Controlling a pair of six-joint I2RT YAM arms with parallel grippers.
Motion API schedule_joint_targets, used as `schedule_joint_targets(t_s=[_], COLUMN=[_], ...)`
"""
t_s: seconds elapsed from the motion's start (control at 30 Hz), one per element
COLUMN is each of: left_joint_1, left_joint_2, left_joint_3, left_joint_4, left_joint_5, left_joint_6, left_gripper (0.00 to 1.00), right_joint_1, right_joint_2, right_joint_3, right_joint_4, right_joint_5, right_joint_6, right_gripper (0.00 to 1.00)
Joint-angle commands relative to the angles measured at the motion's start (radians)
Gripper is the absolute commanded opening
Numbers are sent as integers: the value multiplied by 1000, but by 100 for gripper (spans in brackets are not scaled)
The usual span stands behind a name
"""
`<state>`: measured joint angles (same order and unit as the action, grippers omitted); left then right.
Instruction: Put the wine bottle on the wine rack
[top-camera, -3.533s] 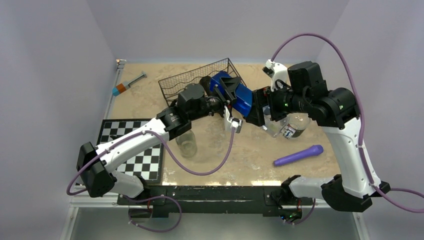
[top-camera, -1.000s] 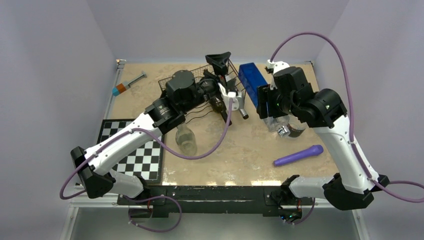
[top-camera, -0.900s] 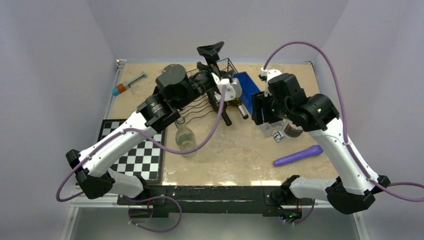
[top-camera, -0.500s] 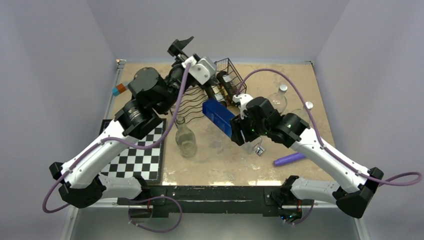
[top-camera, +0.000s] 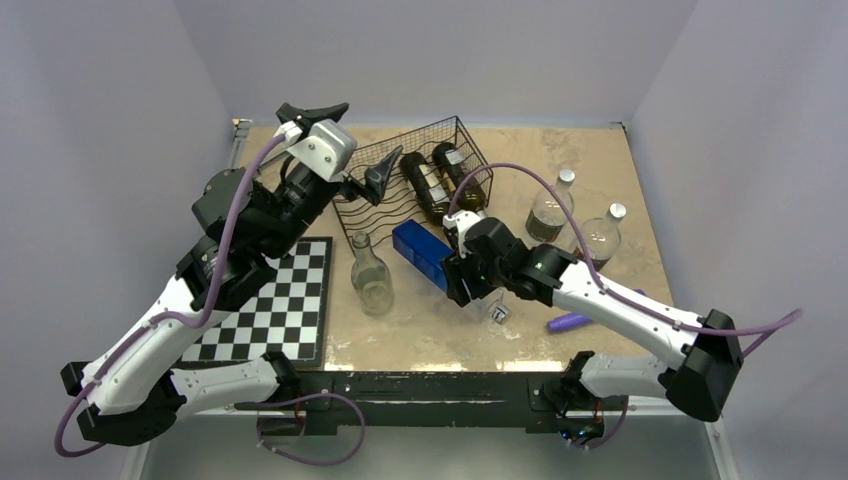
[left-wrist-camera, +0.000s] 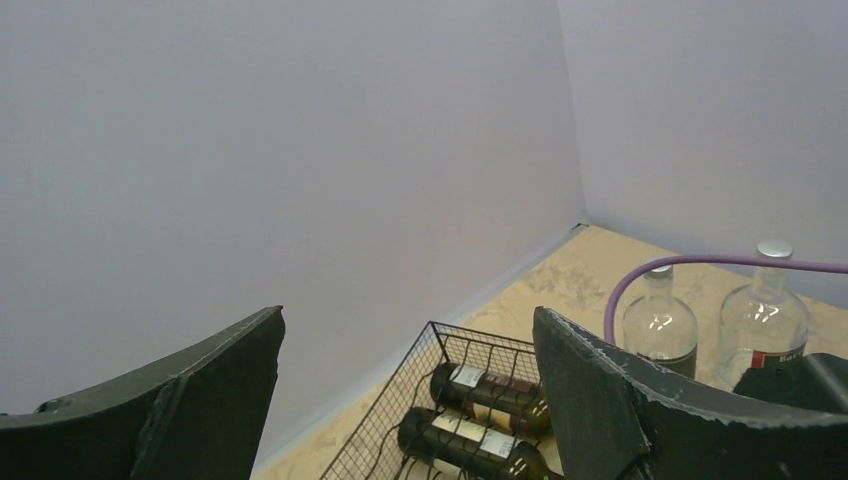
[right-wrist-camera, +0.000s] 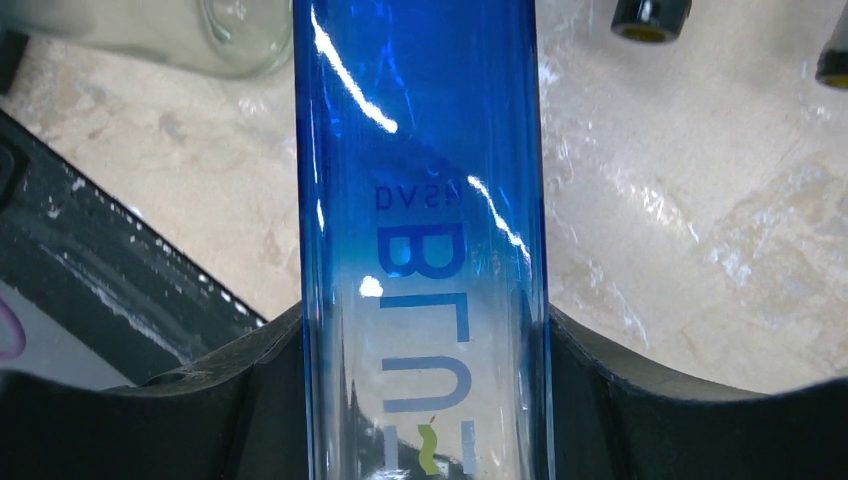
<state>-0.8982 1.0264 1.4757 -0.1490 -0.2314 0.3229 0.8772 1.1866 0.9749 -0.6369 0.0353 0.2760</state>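
The black wire wine rack (top-camera: 385, 200) stands at the back middle of the table. Two dark wine bottles (top-camera: 426, 187) lie side by side in its right part, also seen from the left wrist as wine bottles (left-wrist-camera: 478, 440) in the rack (left-wrist-camera: 400, 440). My left gripper (top-camera: 350, 142) hangs open and empty above the rack's left end. My right gripper (top-camera: 458, 278) is shut on a blue glass bottle (top-camera: 424, 255), held level just in front of the rack. The right wrist view shows that blue bottle (right-wrist-camera: 420, 220) filling the gap between both fingers (right-wrist-camera: 230, 400).
A clear empty bottle (top-camera: 371, 277) stands upright left of the blue one. Two clear capped bottles (top-camera: 551, 208) stand at the right, near a purple tool (top-camera: 571, 320). A checkerboard (top-camera: 270, 305) lies at the front left.
My left arm has swung up and to the left, away from the rack, with its jaws open. My right arm has carried the blue bottle from the back right down to the front middle.
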Motion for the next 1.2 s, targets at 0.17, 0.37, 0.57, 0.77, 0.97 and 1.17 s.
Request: schedule_joint_targets(t_s=[0.17, 0.37, 0.57, 0.77, 0.97, 1.17], left_joint_1=[-1, -1, -1, -2, -1, -2], left_joint_2=[-13, -1, 18, 22, 21, 8], left_joint_3=[-10, -15, -28, -35, -55, -64], left_joint_4=[-68, -90, -97, -109, -109, -105], left_joint_5=[18, 20, 47, 63, 101, 118], left_joint_6=[-94, -104, -128, -167, -199, -227], left_gripper=[97, 97, 97, 96, 96, 96], right_joint_1=[3, 3, 3, 2, 2, 2], right_joint_2=[94, 119, 135, 206, 272, 361], right_joint_3=[55, 49, 22, 50, -11, -39], right_joint_4=[342, 355, 411, 427, 667, 881], right_joint_5=[55, 55, 70, 164, 238, 295], right_joint_6=[9, 23, 29, 48, 44, 28], right_gripper=[0, 0, 0, 0, 0, 0])
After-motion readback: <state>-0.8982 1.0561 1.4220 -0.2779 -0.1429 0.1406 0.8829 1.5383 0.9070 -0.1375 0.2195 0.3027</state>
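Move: The right hand still grips the blue bottle; the empty rack slot for it is about 20 cm ahead, 13 cm left and roughly 9 cm below. Beside the slot, the label bottle lies some 23 cm ahead and 6 cm left of the right hand, and the far-right bottle 26 cm ahead, straight in line. The clear bottle stands 16 cm left and 3 cm ahead. From the empty left hand the slot is roughly 15 cm ahead, 5 cm right and far below, some 47 cm. Forward, down and to the left, the right hand carries the blue bottle base-first towards the free slot, some 8 cm out and 7 cm lower, nearly halting midway. It keeps its grip, tipping the fingers up slightly and turning about 10 degrees clockwise. The open left hand sinks about 7 cm and drifts right, tilting down some 15 degrees, touching nothing. ##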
